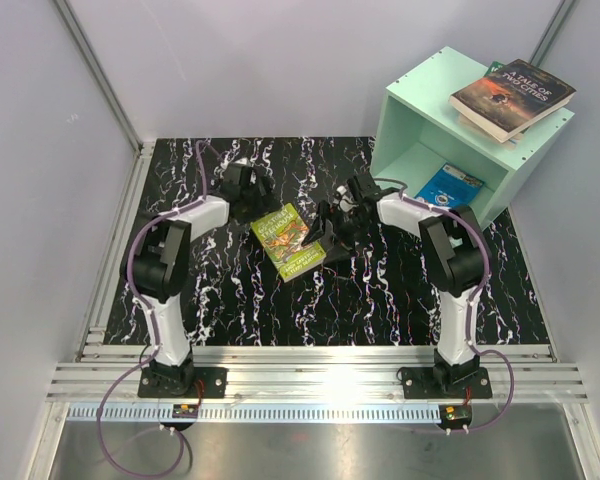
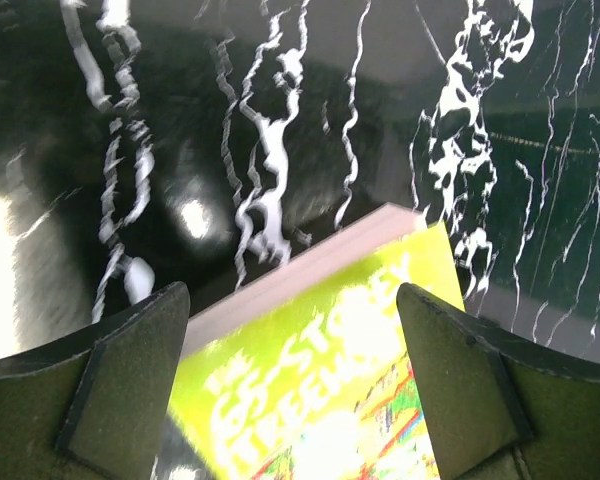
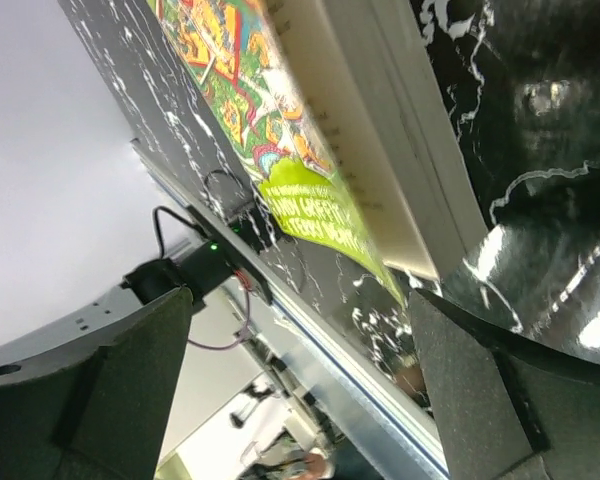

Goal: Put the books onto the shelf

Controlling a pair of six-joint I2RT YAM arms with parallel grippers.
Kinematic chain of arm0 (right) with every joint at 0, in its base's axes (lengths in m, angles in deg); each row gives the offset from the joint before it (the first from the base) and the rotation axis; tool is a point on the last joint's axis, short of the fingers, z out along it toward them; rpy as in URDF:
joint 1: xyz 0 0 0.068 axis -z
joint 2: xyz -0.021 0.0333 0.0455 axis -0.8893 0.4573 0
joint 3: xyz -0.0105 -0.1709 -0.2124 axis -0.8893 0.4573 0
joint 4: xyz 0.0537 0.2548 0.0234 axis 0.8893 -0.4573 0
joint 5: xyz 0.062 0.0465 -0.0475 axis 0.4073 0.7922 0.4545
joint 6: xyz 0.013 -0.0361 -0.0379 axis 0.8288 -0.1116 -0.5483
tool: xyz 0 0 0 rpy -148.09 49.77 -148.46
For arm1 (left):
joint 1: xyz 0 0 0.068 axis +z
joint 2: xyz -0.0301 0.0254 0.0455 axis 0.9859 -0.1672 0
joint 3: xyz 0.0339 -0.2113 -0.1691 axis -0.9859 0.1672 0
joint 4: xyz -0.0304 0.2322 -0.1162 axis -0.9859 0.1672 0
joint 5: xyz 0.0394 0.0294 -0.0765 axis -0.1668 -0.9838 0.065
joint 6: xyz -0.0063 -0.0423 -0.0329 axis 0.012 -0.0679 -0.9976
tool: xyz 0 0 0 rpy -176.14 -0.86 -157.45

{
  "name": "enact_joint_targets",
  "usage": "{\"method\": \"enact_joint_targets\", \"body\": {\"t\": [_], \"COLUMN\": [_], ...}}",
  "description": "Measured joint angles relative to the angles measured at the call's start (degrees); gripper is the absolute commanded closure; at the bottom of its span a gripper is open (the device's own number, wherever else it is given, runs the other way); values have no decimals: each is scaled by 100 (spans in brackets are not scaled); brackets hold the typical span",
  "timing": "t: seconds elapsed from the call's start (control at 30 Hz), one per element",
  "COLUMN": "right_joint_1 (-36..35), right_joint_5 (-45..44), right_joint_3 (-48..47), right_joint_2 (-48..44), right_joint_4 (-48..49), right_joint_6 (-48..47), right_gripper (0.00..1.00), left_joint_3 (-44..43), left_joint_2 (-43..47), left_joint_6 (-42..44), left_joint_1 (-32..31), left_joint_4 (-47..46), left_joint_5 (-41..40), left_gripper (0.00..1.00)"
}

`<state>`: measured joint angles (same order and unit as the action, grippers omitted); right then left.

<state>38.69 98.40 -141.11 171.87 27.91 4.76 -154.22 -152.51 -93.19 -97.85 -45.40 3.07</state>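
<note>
A lime-green book [image 1: 288, 240] lies flat on the black marbled table [image 1: 230, 300]. My left gripper [image 1: 254, 204] hovers open at its far-left corner. In the left wrist view the cover [image 2: 330, 370] fills the gap between the spread fingers [image 2: 130, 385], with no grip showing. My right gripper [image 1: 326, 228] stands open at the book's right edge, and its view shows the page edge [image 3: 380, 150] ahead of the jaws [image 3: 300, 390]. The mint-green shelf [image 1: 410, 125] stands at the back right. A blue book [image 1: 450, 185] lies inside it, and "A Tale of Two Cities" [image 1: 515, 93] lies on top.
Under the dark book on the shelf top lies another book [image 1: 480, 125], and a green one [image 1: 497, 68] shows behind it. Grey walls close the table on three sides. An aluminium rail [image 1: 310, 380] runs along the near edge, by the arm bases.
</note>
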Motion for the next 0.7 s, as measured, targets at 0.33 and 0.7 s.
{"method": "enact_joint_targets", "body": {"t": [0.33,0.7], "right_joint_1": [0,0], "right_joint_5": [-1451,-1843], "right_joint_3": [-798,-2660], "right_joint_2": [-219,1318], "right_joint_4": [-1384,-1676], "right_joint_6": [-1073,-1285], "right_gripper": [4,4], "left_joint_3": [138,1694], "left_joint_2": [1829,2778], "left_joint_6": [107,-393], "left_joint_1": [638,538], "left_joint_4": [693,920], "left_joint_5": [-374,-407], "left_gripper": [10,11]}}
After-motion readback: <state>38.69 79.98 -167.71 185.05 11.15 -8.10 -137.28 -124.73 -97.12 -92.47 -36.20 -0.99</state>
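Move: The green book lies flat, its middle about 11 cm back and 7 cm right of the left hand, whose fingers stand at its title edge, a couple of centimetres above it. From the right hand the book's middle is some 8 cm left, 2 cm back and 4 cm below. The blue book in the shelf sits roughly 31 cm right and 13 cm ahead of the right hand; the shelf's middle is about 35 cm right and 22 cm ahead. Coming free of the green book's title edge, the left hand lifts straight up about 14 cm while swinging left, then draws back and sinks halfway down again, off to the book's left. The open right hand first shifts some 3 cm right as its fingers tip down about 20 degrees, then slides forward roughly 8 cm beside the book's right long edge, dipping at the end. Both grippers stay open. ##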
